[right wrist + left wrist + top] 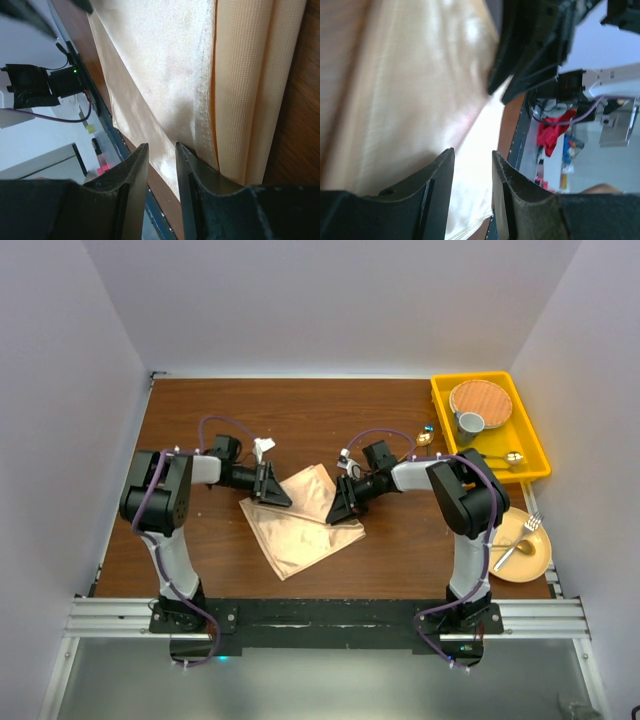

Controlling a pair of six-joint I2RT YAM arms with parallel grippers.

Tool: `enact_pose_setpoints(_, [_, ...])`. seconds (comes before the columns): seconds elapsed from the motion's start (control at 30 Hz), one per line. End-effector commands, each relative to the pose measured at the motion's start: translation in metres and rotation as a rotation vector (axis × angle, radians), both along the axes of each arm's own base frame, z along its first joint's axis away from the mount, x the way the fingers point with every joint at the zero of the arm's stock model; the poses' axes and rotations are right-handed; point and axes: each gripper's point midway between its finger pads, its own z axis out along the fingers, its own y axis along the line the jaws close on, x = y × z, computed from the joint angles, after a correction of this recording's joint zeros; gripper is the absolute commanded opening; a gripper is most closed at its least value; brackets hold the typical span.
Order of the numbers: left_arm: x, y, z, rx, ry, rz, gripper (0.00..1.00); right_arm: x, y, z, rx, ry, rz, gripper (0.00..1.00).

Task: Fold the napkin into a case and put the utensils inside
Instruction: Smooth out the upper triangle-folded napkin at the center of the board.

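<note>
The peach satin napkin [300, 525] lies folded into a layered slab at the table's middle. My left gripper [272, 486] hangs low over its left top corner, jaws a little apart, with the cloth [420, 90] showing below the gap [473, 151]. My right gripper [346, 502] is at the napkin's right edge, jaws narrowly apart [161, 145] beside the stacked folded edges [240, 90], nothing pinched. A silver fork [528, 527] and a gold spoon [505, 557] rest on a yellow plate [542, 562]. Another gold spoon [508, 458] lies in the tray, and a small utensil with a blue part [427, 434] lies beside it.
A yellow tray [441, 405] at the back right holds a round wood-toned plate [482, 398] and a grey cup [470, 424]. The yellow plate sits near the table's right front edge. White walls enclose the table on three sides.
</note>
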Motion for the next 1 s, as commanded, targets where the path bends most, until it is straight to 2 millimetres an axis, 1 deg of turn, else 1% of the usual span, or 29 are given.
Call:
enact_pose_setpoints(0.0, [-0.022,-0.050,0.043,-0.079,-0.205,-0.157,0.43,0.006,-0.012,-0.029,-0.113,-0.028,-0.033,0.33])
enact_pose_setpoints(0.03, [-0.032,-0.054,0.040,-0.075,-0.103,-0.114,0.47,0.005,-0.013,-0.030,-0.120,-0.033,-0.032,0.33])
enact_pose_setpoints(0.07, [-0.023,-0.063,0.047,-0.112,-0.205,-0.108,0.49,0.004,-0.015,-0.030,-0.128,-0.028,-0.034,0.32])
enact_pose_setpoints(0.13, [-0.031,-0.073,0.043,-0.120,-0.131,-0.100,0.54,0.001,-0.017,-0.032,-0.136,-0.030,-0.027,0.32])
enact_pose_setpoints(0.2, [-0.029,-0.079,0.033,-0.121,-0.110,-0.092,0.56,0.000,-0.018,-0.033,-0.144,-0.033,-0.025,0.32])
enact_pose_setpoints(0.23, [-0.031,-0.079,0.028,-0.116,-0.060,-0.069,0.59,-0.001,-0.020,-0.035,-0.149,-0.030,-0.026,0.32])
enact_pose_setpoints(0.3, [-0.029,-0.078,0.016,-0.118,-0.039,-0.052,0.62,-0.001,-0.021,-0.036,-0.158,-0.034,-0.024,0.32])
enact_pose_setpoints(0.33, [-0.028,-0.076,0.009,-0.105,-0.019,-0.039,0.65,-0.002,-0.021,-0.037,-0.159,-0.032,-0.023,0.32])
enact_pose_setpoints(0.37, [-0.029,-0.074,-0.003,-0.092,0.019,-0.030,0.66,-0.002,-0.023,-0.038,-0.165,-0.034,-0.022,0.32])
enact_pose_setpoints(0.4, [-0.024,-0.068,-0.009,-0.086,0.034,-0.005,0.66,-0.003,-0.023,-0.039,-0.169,-0.030,-0.019,0.32])
enact_pose_setpoints(0.47, [-0.021,-0.059,-0.019,-0.078,0.071,0.026,0.67,-0.005,-0.025,-0.041,-0.177,-0.032,-0.015,0.32])
enact_pose_setpoints(0.53, [-0.015,-0.046,-0.021,-0.084,0.053,0.047,0.67,-0.006,-0.027,-0.044,-0.185,-0.025,-0.012,0.32])
enact_pose_setpoints(0.57, [-0.020,-0.040,-0.023,-0.068,0.089,0.050,0.67,-0.008,-0.027,-0.046,-0.189,-0.025,-0.006,0.32])
enact_pose_setpoints(0.6, [-0.014,-0.032,-0.022,-0.064,0.080,0.062,0.67,-0.007,-0.028,-0.047,-0.193,-0.026,-0.006,0.32])
enact_pose_setpoints(0.63, [-0.013,-0.025,-0.025,-0.054,0.019,0.044,0.67,-0.007,-0.028,-0.048,-0.196,-0.027,-0.001,0.32])
enact_pose_setpoints(0.67, [-0.021,-0.018,-0.027,-0.034,0.085,0.043,0.67,-0.008,-0.029,-0.050,-0.200,-0.027,0.005,0.32])
enact_pose_setpoints(0.7, [-0.013,-0.006,-0.025,-0.034,0.070,0.064,0.67,-0.007,-0.029,-0.050,-0.200,-0.031,0.005,0.32])
enact_pose_setpoints(0.73, [-0.011,0.002,-0.027,-0.032,0.026,0.057,0.67,-0.006,-0.029,-0.050,-0.204,-0.033,0.009,0.32])
enact_pose_setpoints(0.77, [-0.020,0.009,-0.029,-0.022,0.102,0.065,0.67,-0.006,-0.029,-0.051,-0.206,-0.036,0.011,0.32])
enact_pose_setpoints(0.8, [-0.011,0.022,-0.027,-0.025,0.098,0.094,0.67,-0.006,-0.029,-0.052,-0.206,-0.032,0.014,0.32])
enact_pose_setpoints(0.83, [-0.012,0.026,-0.030,-0.021,0.047,0.068,0.66,-0.005,-0.029,-0.052,-0.208,-0.034,0.014,0.32])
enact_pose_setpoints(0.87, [-0.017,0.037,-0.032,-0.019,0.120,0.093,0.66,-0.004,-0.029,-0.053,-0.208,-0.038,0.017,0.32])
enact_pose_setpoints(0.9, [-0.008,0.049,-0.030,-0.026,0.114,0.122,0.66,-0.003,-0.029,-0.053,-0.208,-0.040,0.017,0.32])
enact_pose_setpoints(0.93, [-0.008,0.056,-0.033,-0.027,0.069,0.113,0.66,0.000,-0.027,-0.053,-0.210,-0.047,0.019,0.32])
enact_pose_setpoints(0.97, [-0.015,0.060,-0.033,-0.041,0.133,0.124,0.65,0.002,-0.027,-0.053,-0.209,-0.057,0.023,0.32])
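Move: The napkin's middle lies about 4 cm right of the left hand, 4 cm back and some 3 cm below. On the napkin, the left corner is roughly 10 cm to this hand's left, straight level with it, and the far corner about 9 cm right and 8 cm ahead. From the right hand the napkin's middle is some 7 cm left, level fore and aft, just below; its right corner sits about 7 cm right and 3 cm back. With its fingertips still resting on the right part of the napkin's diagonal fold, the right hand stays put. The left hand hops over the cloth, some 7 cm right and 4 cm back towards the right fingers, sinks beside them, then sweeps left about 10 cm and forward 5 cm along the fold towards the left corner, fingers opened wider and seeming to drag on the flap. ##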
